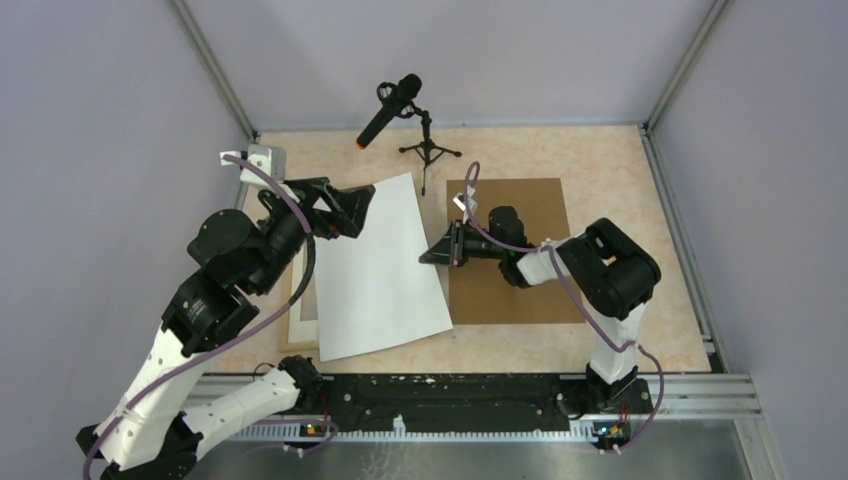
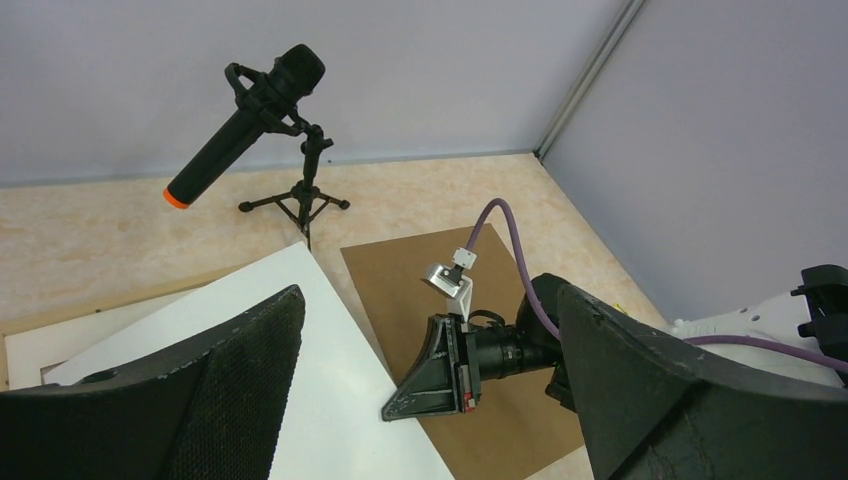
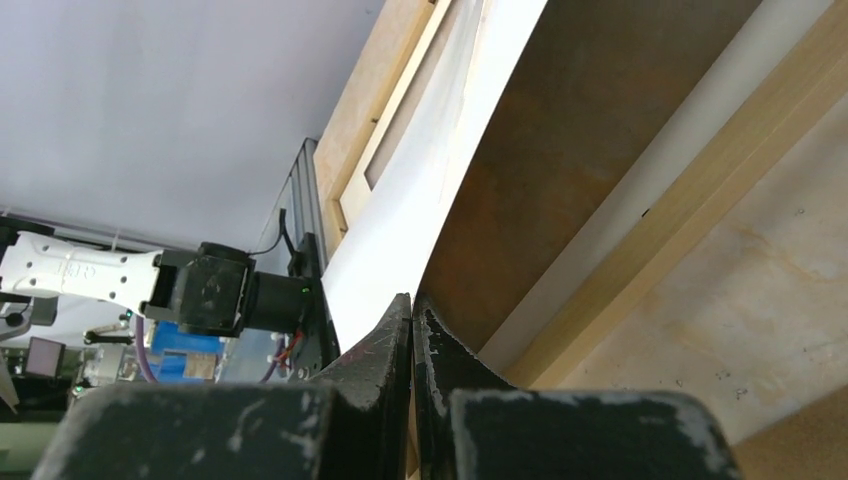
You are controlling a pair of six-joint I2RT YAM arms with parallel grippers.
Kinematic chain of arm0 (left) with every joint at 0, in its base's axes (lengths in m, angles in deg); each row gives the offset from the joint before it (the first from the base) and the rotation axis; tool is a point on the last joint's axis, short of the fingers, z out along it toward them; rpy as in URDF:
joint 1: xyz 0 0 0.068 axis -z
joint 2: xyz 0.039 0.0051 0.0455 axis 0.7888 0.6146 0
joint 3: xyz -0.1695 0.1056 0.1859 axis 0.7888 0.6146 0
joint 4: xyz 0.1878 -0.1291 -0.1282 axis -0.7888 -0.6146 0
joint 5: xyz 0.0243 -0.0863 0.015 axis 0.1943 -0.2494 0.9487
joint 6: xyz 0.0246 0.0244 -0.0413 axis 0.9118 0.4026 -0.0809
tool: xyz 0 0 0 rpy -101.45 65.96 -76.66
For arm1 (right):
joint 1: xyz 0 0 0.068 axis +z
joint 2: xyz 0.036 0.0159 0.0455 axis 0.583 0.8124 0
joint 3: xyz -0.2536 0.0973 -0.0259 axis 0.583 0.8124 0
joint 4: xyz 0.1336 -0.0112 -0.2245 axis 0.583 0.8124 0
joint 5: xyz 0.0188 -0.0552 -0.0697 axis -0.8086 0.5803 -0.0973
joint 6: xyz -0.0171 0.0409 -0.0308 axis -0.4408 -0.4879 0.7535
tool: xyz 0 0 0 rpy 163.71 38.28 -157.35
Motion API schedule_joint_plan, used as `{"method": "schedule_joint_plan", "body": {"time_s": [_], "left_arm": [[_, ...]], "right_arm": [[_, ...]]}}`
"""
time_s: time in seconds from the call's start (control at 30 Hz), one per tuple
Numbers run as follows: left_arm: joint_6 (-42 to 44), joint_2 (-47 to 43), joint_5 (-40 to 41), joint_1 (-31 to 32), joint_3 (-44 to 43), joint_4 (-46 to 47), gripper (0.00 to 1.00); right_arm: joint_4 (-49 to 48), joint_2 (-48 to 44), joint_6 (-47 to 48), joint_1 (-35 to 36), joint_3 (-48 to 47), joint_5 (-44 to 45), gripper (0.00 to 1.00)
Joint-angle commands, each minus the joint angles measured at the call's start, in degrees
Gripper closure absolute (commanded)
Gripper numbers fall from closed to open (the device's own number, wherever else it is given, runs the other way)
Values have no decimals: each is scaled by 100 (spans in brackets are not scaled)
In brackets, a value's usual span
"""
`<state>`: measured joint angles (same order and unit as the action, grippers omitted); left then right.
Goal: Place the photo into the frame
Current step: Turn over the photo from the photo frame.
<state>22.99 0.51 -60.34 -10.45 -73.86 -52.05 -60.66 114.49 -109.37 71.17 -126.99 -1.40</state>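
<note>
The photo [image 1: 380, 265] lies white back up, slanted across the middle of the table, over the right part of the light-wood frame [image 1: 293, 312]. My right gripper [image 1: 435, 256] is shut on the photo's right edge. In the right wrist view the jaws [image 3: 412, 300] pinch the sheet [image 3: 400, 240], whose shaded underside rises above the frame's strip [image 3: 640, 235]. My left gripper [image 1: 355, 210] hangs open over the photo's far left corner, holding nothing. In the left wrist view its fingers [image 2: 250, 380] stand wide apart above the photo [image 2: 300, 330], and the frame [image 2: 100, 305] shows at the left.
A brown backing board [image 1: 525, 215] lies right of the photo, under my right arm. A white mat [image 1: 308, 305] sits inside the frame. A black microphone [image 1: 390, 108] on a small tripod stands at the back. Grey walls close in the table.
</note>
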Motion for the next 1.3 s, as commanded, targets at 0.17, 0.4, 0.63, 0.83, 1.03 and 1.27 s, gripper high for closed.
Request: {"method": "schedule_joint_plan", "body": {"time_s": [0.17,0.4,0.63,0.83,1.03,1.27], "left_arm": [[-33,36,-27,-2,-66,129,1],[-33,6,16,-3,-73,106,1],[-35,40,-37,-4,-42,107,1],[-11,39,-7,-4,-65,73,1],[-8,91,-40,-4,-74,80,1],[-7,127,-64,-3,-91,92,1]], "right_arm": [[-602,280,40,141,-767,-144,100],[-656,984,-859,154,-1343,165,100],[164,1213,-1106,157,-1444,835,100],[517,1231,-1377,203,-1365,1248,100],[574,840,-1618,364,-948,1780,100],[921,227,-1542,384,-532,2297,100]]}}
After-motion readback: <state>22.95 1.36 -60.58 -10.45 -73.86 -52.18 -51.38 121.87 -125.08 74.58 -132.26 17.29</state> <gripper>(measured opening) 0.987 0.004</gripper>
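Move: The right gripper's goal is the wooden frame with the white mat in it; its middle lies about 15 cm to that hand's left, 4 cm ahead and 9 cm below. The brown backing board is centred some 20 cm to the hand's right and 7 cm ahead, also at table level. From the idle left gripper the frame's middle is roughly 10 cm ahead, 9 cm to the left and 43 cm below. Keep the right fingers shut on the right edge of the white-backed photo. Carry that edge forward and left, rising a little, then lower it about 8 cm from the top of the arc towards the frame's right rail, easing back and right by about 2 cm at the end. Meanwhile turn the hand some 20 degrees clockwise and roll it, to square the photo with the frame. ##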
